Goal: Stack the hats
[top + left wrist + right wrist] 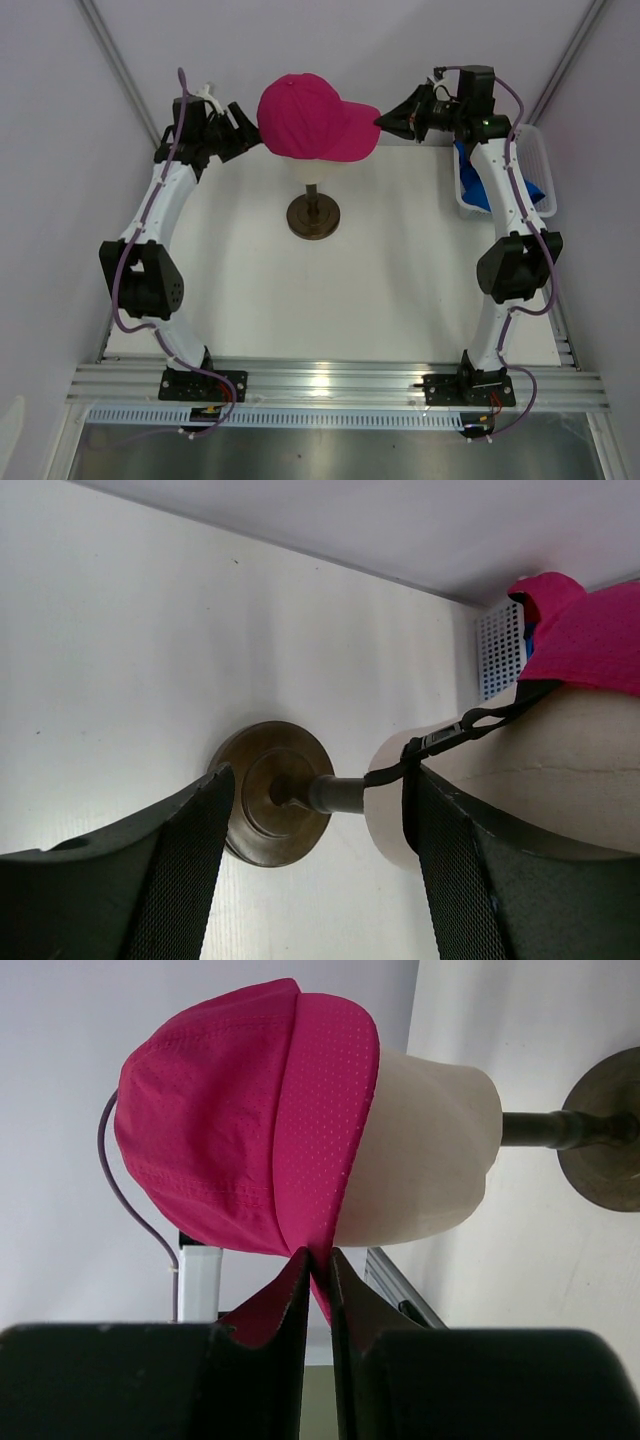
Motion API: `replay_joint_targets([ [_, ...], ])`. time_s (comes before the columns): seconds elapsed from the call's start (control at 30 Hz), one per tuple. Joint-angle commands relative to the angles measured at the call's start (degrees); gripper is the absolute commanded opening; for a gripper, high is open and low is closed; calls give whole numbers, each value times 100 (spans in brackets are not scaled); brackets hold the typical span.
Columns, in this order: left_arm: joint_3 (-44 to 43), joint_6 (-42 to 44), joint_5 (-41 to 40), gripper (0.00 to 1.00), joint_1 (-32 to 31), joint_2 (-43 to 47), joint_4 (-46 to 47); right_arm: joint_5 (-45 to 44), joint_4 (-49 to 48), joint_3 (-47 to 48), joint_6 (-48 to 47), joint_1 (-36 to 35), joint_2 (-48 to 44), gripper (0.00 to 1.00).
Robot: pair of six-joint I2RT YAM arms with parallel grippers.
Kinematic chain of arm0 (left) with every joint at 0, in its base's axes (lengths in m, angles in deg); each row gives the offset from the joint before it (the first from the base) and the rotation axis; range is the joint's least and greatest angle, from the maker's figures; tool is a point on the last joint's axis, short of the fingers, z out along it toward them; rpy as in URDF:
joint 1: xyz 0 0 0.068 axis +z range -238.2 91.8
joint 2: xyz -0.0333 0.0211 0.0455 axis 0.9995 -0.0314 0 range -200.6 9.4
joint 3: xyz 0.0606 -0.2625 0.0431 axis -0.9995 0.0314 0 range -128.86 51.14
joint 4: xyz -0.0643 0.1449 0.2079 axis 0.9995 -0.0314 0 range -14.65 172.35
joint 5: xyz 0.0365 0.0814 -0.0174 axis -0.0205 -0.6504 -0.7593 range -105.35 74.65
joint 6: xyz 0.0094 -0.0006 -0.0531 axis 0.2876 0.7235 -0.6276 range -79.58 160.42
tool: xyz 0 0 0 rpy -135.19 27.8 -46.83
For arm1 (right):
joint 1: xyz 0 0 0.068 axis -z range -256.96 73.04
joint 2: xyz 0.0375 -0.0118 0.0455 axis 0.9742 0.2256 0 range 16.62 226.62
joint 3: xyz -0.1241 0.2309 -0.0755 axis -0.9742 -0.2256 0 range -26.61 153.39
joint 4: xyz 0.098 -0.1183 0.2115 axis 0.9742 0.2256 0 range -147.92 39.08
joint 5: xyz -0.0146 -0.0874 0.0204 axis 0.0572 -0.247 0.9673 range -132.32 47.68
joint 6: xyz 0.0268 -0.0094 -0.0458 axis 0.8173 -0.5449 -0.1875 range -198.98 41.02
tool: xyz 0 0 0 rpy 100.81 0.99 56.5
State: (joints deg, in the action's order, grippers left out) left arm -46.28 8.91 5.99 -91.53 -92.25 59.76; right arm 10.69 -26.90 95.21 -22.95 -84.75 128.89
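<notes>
The magenta-pink hat [315, 115] sits on the cream mannequin head, brim pointing right. My right gripper [385, 120] is shut on the brim's edge; in the right wrist view its jaws [318, 1255] pinch the pink hat [230, 1110] beside the head [430, 1150]. My left gripper [245, 140] stands open at the back of the hat. In the left wrist view its right finger [450, 860] lies against the head [520, 770] by the hat's black strap [470, 725]. The blue hat [478, 185] lies in the basket, partly hidden by my right arm.
The head's dark stand has a round base [314, 216] at the table's middle, seen also as the base [270, 805] and the base [605, 1130]. A white mesh basket [535, 150] stands at the right edge. White walls close in left, right and behind.
</notes>
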Motion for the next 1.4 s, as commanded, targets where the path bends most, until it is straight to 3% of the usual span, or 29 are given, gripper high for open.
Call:
replay_joint_targets([
  [0.0, -40, 329, -543, 72, -115, -66, -448, -19, -167, 369, 92, -56, 111, 16],
  [0.2, 715, 259, -509, 71, -133, 4, -106, -2, -255, 483, 215, -82, 208, 18],
  [0.57, 892, 294, -254, 73, -133, 294, 237, 7, -395, 465, 329, -65, 199, 24],
  [0.63, 901, 321, -245, 73, -133, 417, 229, 33, -527, 474, 382, -47, 190, 28],
  [0.73, 980, 329, -262, 73, -133, 540, 237, 112, -746, 483, 531, 14, 173, 54],
  [0.87, 1120, 338, -289, 73, -133, 567, 264, 121, -861, 492, 584, 164, 67, 67],
  [1.07, 1366, 277, -253, 73, -133, 558, 404, 122, -659, 221, 304, 331, -231, 75],
  [1.37, 1630, 224, -288, 72, -141, 505, 510, 8, -651, -431, 66, 235, -495, 76],
])
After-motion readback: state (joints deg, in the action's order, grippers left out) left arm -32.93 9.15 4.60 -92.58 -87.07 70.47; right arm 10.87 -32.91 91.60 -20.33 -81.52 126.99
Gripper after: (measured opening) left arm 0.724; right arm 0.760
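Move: The right fingers still pinch the tip of the pink hat's brim; the hat's middle lies about 15 cm to their left, level fore and aft, and 2 cm higher. The mannequin head's middle is also 15 cm left but 6 cm below that hand, its stand base straight under it, some 36 cm below the hand. From the left hand, the hat's middle is about 15 cm right, no farther out, and 8 cm up. Right fingers open wide off the brim and back away 2.5 cm rightward; left hand sinks about as much. ##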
